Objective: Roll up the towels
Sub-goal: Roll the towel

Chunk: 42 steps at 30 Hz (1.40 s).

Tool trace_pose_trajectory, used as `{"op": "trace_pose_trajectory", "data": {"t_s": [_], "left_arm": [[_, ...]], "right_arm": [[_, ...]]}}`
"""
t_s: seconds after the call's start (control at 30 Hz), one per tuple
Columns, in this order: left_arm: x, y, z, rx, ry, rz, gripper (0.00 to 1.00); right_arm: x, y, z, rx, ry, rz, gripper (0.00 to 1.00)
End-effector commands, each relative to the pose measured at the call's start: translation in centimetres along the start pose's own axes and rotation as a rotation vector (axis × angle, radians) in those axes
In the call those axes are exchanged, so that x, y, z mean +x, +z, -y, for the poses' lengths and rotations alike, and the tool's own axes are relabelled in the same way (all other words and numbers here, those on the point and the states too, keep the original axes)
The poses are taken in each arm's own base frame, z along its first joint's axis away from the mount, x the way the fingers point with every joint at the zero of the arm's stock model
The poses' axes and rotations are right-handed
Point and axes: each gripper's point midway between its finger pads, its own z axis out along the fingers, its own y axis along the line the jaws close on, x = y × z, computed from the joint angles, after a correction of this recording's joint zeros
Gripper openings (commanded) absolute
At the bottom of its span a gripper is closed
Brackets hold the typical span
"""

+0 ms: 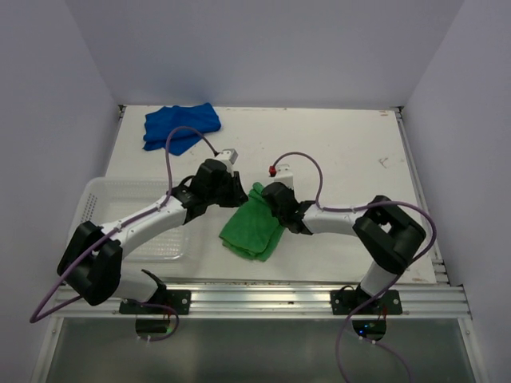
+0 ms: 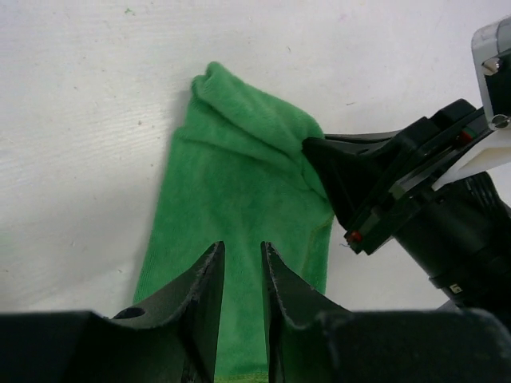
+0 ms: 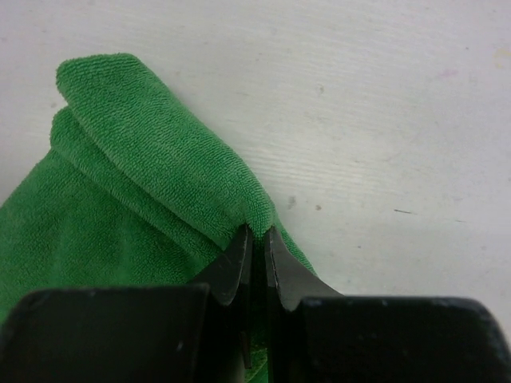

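The green towel (image 1: pixel 254 230) lies folded lengthwise in the middle of the table, its far end turned over into a thick fold (image 3: pixel 152 136). My right gripper (image 3: pixel 256 234) is shut on the corner of that fold, as the left wrist view also shows (image 2: pixel 313 148). My left gripper (image 2: pixel 242 252) hovers well above the table by the green towel's far left edge, its jaws a narrow gap apart with nothing between them. From above, both grippers meet at the towel's far end, left (image 1: pixel 239 196) and right (image 1: pixel 263 196). The blue towel (image 1: pixel 182 126) lies crumpled at the far left of the table.
A white perforated basket (image 1: pixel 94 193) sits at the near left, under the left arm. White walls close in the table on three sides. A metal rail (image 1: pixel 263 297) runs along the near edge.
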Motion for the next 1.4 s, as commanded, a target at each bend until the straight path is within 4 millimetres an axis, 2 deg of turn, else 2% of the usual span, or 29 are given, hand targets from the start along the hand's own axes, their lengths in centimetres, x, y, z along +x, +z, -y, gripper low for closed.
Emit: {"op": "trace_pose_trajectory", "data": {"t_s": [0.0,0.03,0.07,0.17,0.37,0.57,0.63,0.67,0.8,0.93,1.0,1.03,1.37], "left_arm": [[-1.2,-0.7,-0.4,0.0,0.019,0.042,0.29],[-1.3,-0.6,-0.4,0.005,0.018,0.043,0.29],[-1.2,-0.4,-0.4,0.008,0.017,0.036,0.29],[-1.2,0.1,-0.1,0.025,0.016,0.022,0.29],[-1.5,1.0,0.6,0.051,0.01,0.017,0.29],[-1.1,1.9,2.0,0.127,-0.034,-0.004,0.28],[-0.7,1.9,2.2,0.145,-0.049,-0.018,0.28],[-1.3,2.0,2.6,0.163,-0.046,0.008,0.28],[-1.4,2.1,2.3,0.145,-0.037,0.01,0.28],[-2.2,2.1,2.7,0.15,-0.023,0.024,0.28],[-2.4,2.4,2.8,0.153,-0.017,0.022,0.28],[-1.7,2.6,2.3,0.133,-0.022,-0.009,0.28],[-3.0,3.0,2.1,0.148,-0.042,0.003,0.28]], "right_arm": [[-0.3,-0.8,1.9,0.023,0.028,0.013,0.0],[-0.2,-1.1,2.1,0.017,0.022,0.013,0.0],[0.9,-1.3,2.6,0.023,0.0,-0.01,0.0],[2.2,-2.2,3.9,0.041,0.002,-0.035,0.0],[3.7,-4.4,5.6,0.012,-0.001,-0.041,0.0],[3.4,-5.3,6.4,0.037,-0.064,-0.007,0.0],[3.1,-5.5,6.1,0.038,-0.082,0.005,0.0],[2.9,-5.5,6.1,0.047,-0.098,0.014,0.0],[2.9,-5.7,5.8,0.063,-0.169,0.014,0.0],[3.1,-6.2,4.7,0.08,-0.263,0.038,0.0],[3.0,-6.3,4.8,0.126,-0.313,0.055,0.0],[2.8,-6.6,4.3,0.129,-0.337,0.068,0.0],[3.1,-7.3,2.8,0.235,-0.544,0.112,0.0]]}}
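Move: The right gripper already pinches the folded-over edge of the green towel; that edge's free end sticks out about 3 cm ahead and 4 cm to its left. The green towel's flat middle lies roughly 7 cm back and 5 cm left of the right hand, some 2 cm below. The blue towel is about 18 cm ahead and 23 cm left. From the left hand, the green towel's middle is about 5 cm back, 3 cm right and 10 cm below. Keep the right fingers shut on the green towel's folded edge and draw it low over the table, back and to the right, then further back while easing about 3 cm left and rolling the wrist some 30 degrees, left side dipping; net about 8 cm back and 4 cm right. Let the empty left gripper hover above the towel, drifting slightly right and forward. ##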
